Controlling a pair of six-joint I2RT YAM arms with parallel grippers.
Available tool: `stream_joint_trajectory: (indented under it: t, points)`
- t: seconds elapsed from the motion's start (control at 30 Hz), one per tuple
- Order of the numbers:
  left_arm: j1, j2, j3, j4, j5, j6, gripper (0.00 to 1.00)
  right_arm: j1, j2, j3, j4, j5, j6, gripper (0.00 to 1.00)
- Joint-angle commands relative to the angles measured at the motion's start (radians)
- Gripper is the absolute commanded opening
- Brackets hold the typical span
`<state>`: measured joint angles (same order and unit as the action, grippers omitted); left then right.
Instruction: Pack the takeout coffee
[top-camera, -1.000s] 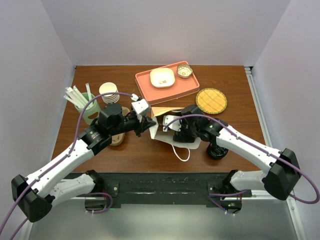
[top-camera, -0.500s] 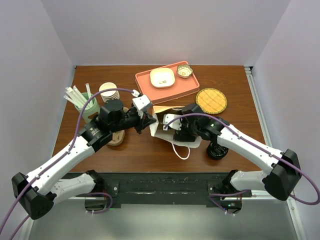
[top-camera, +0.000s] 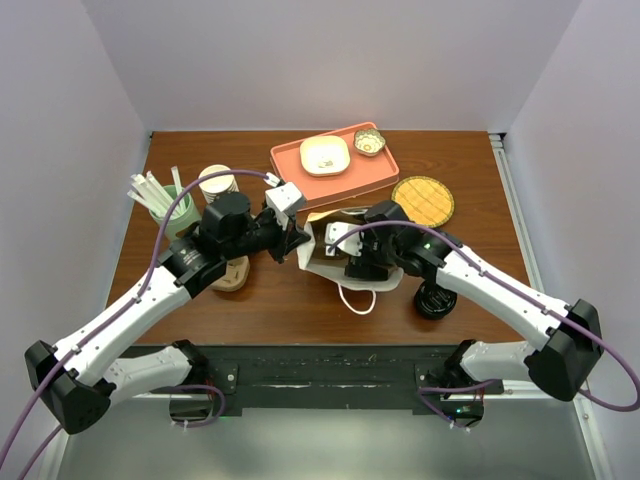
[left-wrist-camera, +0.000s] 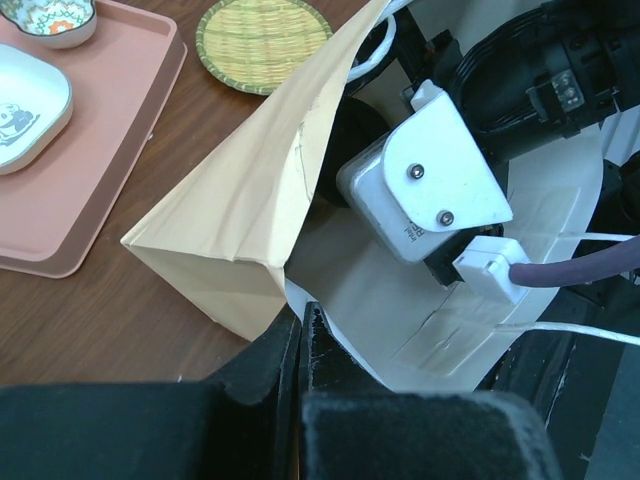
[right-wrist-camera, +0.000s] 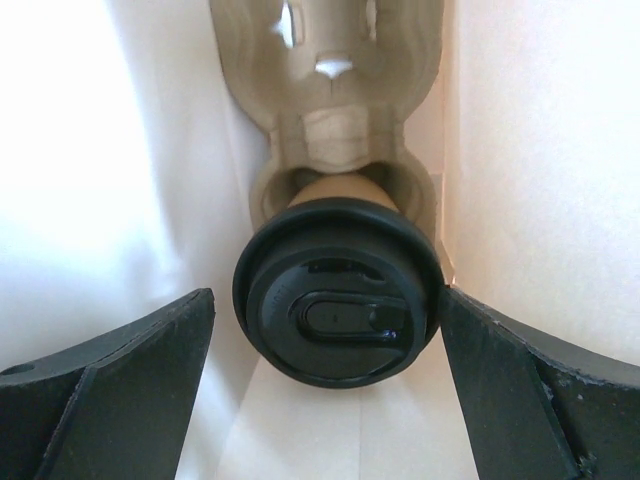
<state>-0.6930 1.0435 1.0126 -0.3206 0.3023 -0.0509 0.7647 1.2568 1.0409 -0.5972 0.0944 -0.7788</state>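
The takeout coffee (right-wrist-camera: 338, 295), a small cup with a round black lid, sits in a pulp carrier (right-wrist-camera: 330, 100) inside the paper bag (right-wrist-camera: 540, 150). My right gripper (right-wrist-camera: 325, 300) is inside the bag and open. Its fingers flank the lid: the right one touches the rim, the left one stands apart. From above, the right gripper (top-camera: 352, 262) reaches into the mouth of the bag (top-camera: 322, 220), which stands upright, and the cup is hidden. My left gripper (left-wrist-camera: 300, 318) is shut on the bag's rim (left-wrist-camera: 290, 290) and holds it up; it is the left gripper (top-camera: 298, 243) at the bag's left edge.
A pink tray (top-camera: 370, 178) with a white dish (top-camera: 325, 154) and a small bowl (top-camera: 369, 141) lies behind the bag. A woven coaster (top-camera: 422, 201) is at the right. Stacked paper cups (top-camera: 217, 182) and a green straw holder (top-camera: 165, 212) stand at the left. A squat black piece (top-camera: 436, 300) is under the right arm.
The left gripper has shifted up slightly with the bag's rim, so the mouth gapes wider. The right gripper stays open inside the bag.
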Motion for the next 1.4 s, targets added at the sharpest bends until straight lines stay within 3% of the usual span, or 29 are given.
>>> stream_joint_trajectory:
  t: [0.0, 0.47, 1.0, 1.37]
  points:
    - [0.006, 0.007, 0.064, -0.008, -0.025, -0.032, 0.0, -0.004, 0.015, 0.074, -0.019, -0.025, 0.016, 0.98]
    - [0.004, 0.055, 0.146, -0.09, -0.081, -0.004, 0.0, -0.004, 0.087, 0.22, -0.118, -0.122, 0.045, 0.99]
    - [0.026, 0.105, 0.173, -0.112, -0.069, -0.165, 0.0, -0.005, 0.108, 0.326, -0.179, -0.188, 0.092, 0.93]
    - [0.029, 0.121, 0.21, -0.147, -0.075, -0.175, 0.0, -0.011, 0.116, 0.367, -0.184, -0.226, 0.102, 0.96]
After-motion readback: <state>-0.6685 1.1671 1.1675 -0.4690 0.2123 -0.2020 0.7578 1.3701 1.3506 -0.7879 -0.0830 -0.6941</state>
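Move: The coffee cup sits lid-up in its carrier inside the tilted bag, between my open right fingers and just beyond them: its middle is about 5 cm ahead, 3 cm left and 5 cm below. The carrier's middle is about 7 cm ahead and 9 cm left of that hand; on the table, the woven mat is 15 cm ahead and 10 cm right, the black lids 8 cm back and 13 cm right. From my left hand, the cup is some 8 cm ahead, 13 cm right and 14 cm down. I draw my right hand up about 5 cm and some 4 cm left, off the coffee's lid and back towards the bag's mouth, tilting it about 10 degrees and leaving the fingers wide. My left hand keeps its pinch on the bag's rim, carries it a couple of centimetres forward and turns a little counter-clockwise while tipping down. ##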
